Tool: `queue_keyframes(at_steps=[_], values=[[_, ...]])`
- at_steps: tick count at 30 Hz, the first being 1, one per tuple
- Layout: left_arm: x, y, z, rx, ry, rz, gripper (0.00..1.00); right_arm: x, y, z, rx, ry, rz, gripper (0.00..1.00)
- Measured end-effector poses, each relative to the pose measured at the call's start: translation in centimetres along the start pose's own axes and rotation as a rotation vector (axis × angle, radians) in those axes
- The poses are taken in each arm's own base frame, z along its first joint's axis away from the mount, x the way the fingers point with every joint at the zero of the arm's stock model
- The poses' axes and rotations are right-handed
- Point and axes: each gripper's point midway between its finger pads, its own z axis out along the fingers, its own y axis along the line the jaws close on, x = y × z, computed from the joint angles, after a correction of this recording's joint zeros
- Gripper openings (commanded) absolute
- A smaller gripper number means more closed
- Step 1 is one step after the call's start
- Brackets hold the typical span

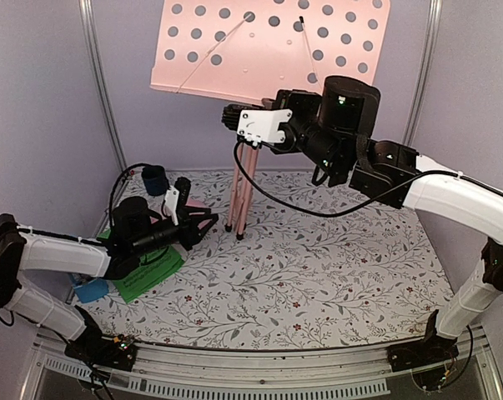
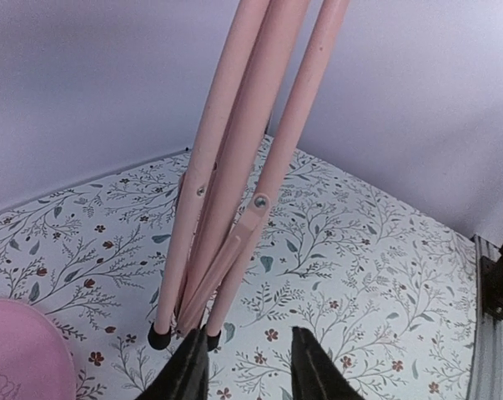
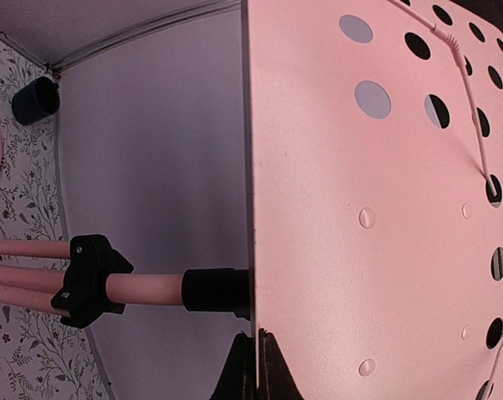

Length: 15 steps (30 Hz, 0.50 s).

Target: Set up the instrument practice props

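The pink music stand stands at the back with its three legs (image 1: pixel 243 193) folded close together and its perforated desk (image 1: pixel 268 42) up high. My right gripper (image 1: pixel 274 102) is shut on the desk's lower edge (image 3: pixel 253 250); in the right wrist view the jaws (image 3: pixel 257 350) pinch the thin plate. My left gripper (image 1: pixel 206 225) hovers well above the table just left of the legs' black feet (image 2: pixel 159 336), open with only tablecloth between its fingers (image 2: pixel 188 371). A green sheet-music page (image 1: pixel 147 271) lies under the left arm. The blue metronome (image 1: pixel 91 290) sits at the left edge.
A dark blue cup (image 1: pixel 155 179) stands at the back left corner. A round pink disc (image 2: pixel 17 354) lies beside the left gripper. Grey walls and metal posts (image 1: pixel 101 83) close the back and sides. A floral cloth (image 1: pixel 334 275) covers the table.
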Motion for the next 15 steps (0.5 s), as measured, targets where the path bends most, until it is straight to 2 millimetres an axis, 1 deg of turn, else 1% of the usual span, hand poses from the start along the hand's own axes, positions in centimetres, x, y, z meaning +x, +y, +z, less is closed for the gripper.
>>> queue_keyframes(at_steps=[4, 6, 11, 15], values=[[1.0, -0.1, 1.0, -0.013, -0.004, 0.054, 0.12, -0.3, 0.5, 0.2, 0.002, -0.003, -0.019, 0.0], [1.5, -0.2, 1.6, -0.021, -0.007, 0.079, 0.08, -0.4, 1.1, 0.2, -0.007, -0.002, -0.028, 0.0], [2.3, -0.4, 2.9, -0.04, -0.028, 0.12, 0.05, -0.5, 2.8, 0.8, -0.035, 0.003, -0.057, 0.0], [2.2, -0.5, 4.3, -0.057, -0.047, 0.147, 0.05, -0.7, 4.3, 1.1, -0.06, 0.004, -0.078, 0.0]])
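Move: The music stand's folded pink legs hang about 7 cm ahead and 7 cm to the right of the left hand, their middle at about its height. The pink plate lies about 16 cm ahead, 10 cm left and 18 cm below that hand. From the right hand, which holds the stand's desk by its edge, the legs are about 6 cm ahead, 6 cm left and 28 cm down; the bare table spot for the feet is roughly 5 cm ahead, 7 cm left and 46 cm below. The stand, still pinched at the edge of its desk by the right hand, is lowered about 4 cm towards the table, carried 2 cm left and rolled slightly so the legs swing towards upright. Meanwhile the left hand closes its half-open fingers on nothing and heads right, down and a little forward, about 5 cm in all, towards the legs. ##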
